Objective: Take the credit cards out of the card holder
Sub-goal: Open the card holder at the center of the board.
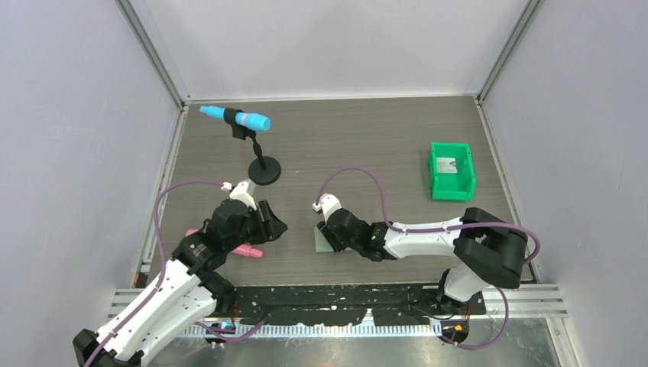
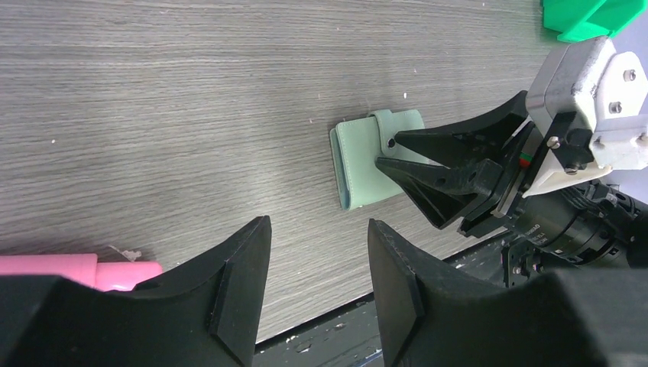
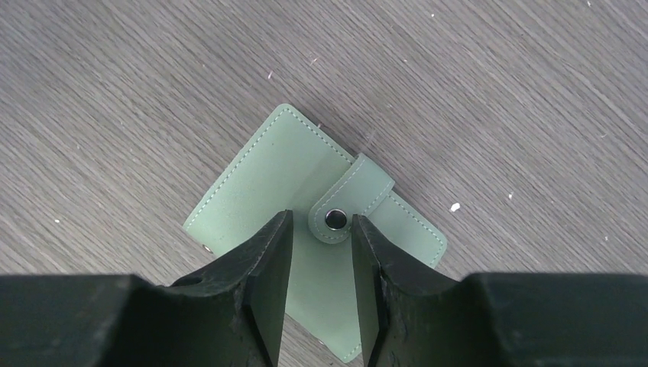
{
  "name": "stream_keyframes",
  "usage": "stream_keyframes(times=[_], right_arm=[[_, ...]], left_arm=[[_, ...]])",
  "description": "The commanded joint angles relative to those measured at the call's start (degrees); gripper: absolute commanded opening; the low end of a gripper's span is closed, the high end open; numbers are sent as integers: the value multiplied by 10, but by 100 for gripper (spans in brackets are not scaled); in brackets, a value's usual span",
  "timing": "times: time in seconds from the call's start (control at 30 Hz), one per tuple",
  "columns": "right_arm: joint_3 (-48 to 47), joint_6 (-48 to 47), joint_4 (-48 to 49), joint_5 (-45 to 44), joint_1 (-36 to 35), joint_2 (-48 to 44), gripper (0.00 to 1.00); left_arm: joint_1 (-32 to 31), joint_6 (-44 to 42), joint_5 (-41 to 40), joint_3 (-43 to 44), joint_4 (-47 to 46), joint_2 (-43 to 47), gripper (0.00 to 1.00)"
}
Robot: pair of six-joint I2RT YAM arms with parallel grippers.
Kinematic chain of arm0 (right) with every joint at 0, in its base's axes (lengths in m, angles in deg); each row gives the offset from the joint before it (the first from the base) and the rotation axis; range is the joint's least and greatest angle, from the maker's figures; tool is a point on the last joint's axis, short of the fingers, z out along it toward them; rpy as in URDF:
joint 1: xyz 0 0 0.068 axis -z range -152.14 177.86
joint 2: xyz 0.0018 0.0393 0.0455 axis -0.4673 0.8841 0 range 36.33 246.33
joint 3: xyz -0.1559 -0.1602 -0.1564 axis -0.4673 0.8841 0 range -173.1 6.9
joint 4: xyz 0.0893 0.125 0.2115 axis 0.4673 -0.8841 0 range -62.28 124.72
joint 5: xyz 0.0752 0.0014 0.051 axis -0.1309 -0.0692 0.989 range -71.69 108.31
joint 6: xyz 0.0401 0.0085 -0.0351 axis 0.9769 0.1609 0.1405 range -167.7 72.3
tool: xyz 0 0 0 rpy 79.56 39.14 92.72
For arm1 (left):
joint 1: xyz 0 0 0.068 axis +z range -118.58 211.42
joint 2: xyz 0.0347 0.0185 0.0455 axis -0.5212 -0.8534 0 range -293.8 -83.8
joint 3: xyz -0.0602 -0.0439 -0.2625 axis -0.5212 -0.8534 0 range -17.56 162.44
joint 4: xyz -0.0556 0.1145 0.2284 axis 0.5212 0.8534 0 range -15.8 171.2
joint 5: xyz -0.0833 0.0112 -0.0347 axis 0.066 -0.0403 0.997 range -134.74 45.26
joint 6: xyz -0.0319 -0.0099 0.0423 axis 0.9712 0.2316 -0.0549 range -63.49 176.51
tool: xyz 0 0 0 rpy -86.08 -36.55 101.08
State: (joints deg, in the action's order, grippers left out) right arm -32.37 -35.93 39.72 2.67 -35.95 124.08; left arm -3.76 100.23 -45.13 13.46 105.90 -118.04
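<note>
The card holder (image 1: 324, 240) (image 2: 365, 167) (image 3: 284, 164) is a pale green wallet lying flat on the table, folded closed, with its strap snapped over the cover. The snap tab (image 3: 341, 209) points towards the right gripper. My right gripper (image 1: 327, 231) (image 2: 388, 151) (image 3: 321, 223) hovers low over it. Its jaws are open, one on each side of the tab, and grip nothing. My left gripper (image 1: 277, 226) (image 2: 317, 229) is open and empty, off to the holder's left. The credit cards are hidden inside the closed holder.
A pink object (image 1: 246, 250) (image 2: 72, 267) lies beside the left gripper. At the back left a blue tube sits on a black stand (image 1: 264, 171). A bright green bin (image 1: 451, 173) (image 2: 587, 17) stands at the right with a small pale grey rectangle inside.
</note>
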Motion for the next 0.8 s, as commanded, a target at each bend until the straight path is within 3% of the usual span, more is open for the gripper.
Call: stream_keyframes(times=[0.0,0.1,0.33,0.77], right_arm=[[-10,27,0,-35,-7,14,39],[-14,42,-16,-47,-8,21,33],[-29,66,-41,-55,-8,28,7],[-69,172,-109,-10,-6,-14,5]], left_arm=[[1,10,1,-2,-25,3,52],[1,11,1,-4,-26,4,52],[1,15,14,-12,-32,6,52],[1,20,45,-26,-59,-22,50]])
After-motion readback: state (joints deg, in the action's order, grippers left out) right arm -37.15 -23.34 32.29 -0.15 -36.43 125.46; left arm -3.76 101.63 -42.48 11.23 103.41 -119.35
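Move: The card holder's snap strap is right at the right fingertips, the holder's middle about 1 cm back from that hand point, sideways on it, and 1 cm below. The pink tube lies some 26 cm to the left of the hand and 3 cm back; the mic stand's base is about 16 cm left and 17 cm ahead. From the left hand, the holder is roughly 11 cm right, 2 cm ahead and 11 cm below. Close the right gripper almost fully from its half-open gap, pinching the strap's tip at the snap between the fingertips while easing about 1 cm forward. Keep that pinch, turn the hand some 10 degrees clockwise and draw it back by about as much, tipping it slightly and letting it rise barely half a centimetre. ##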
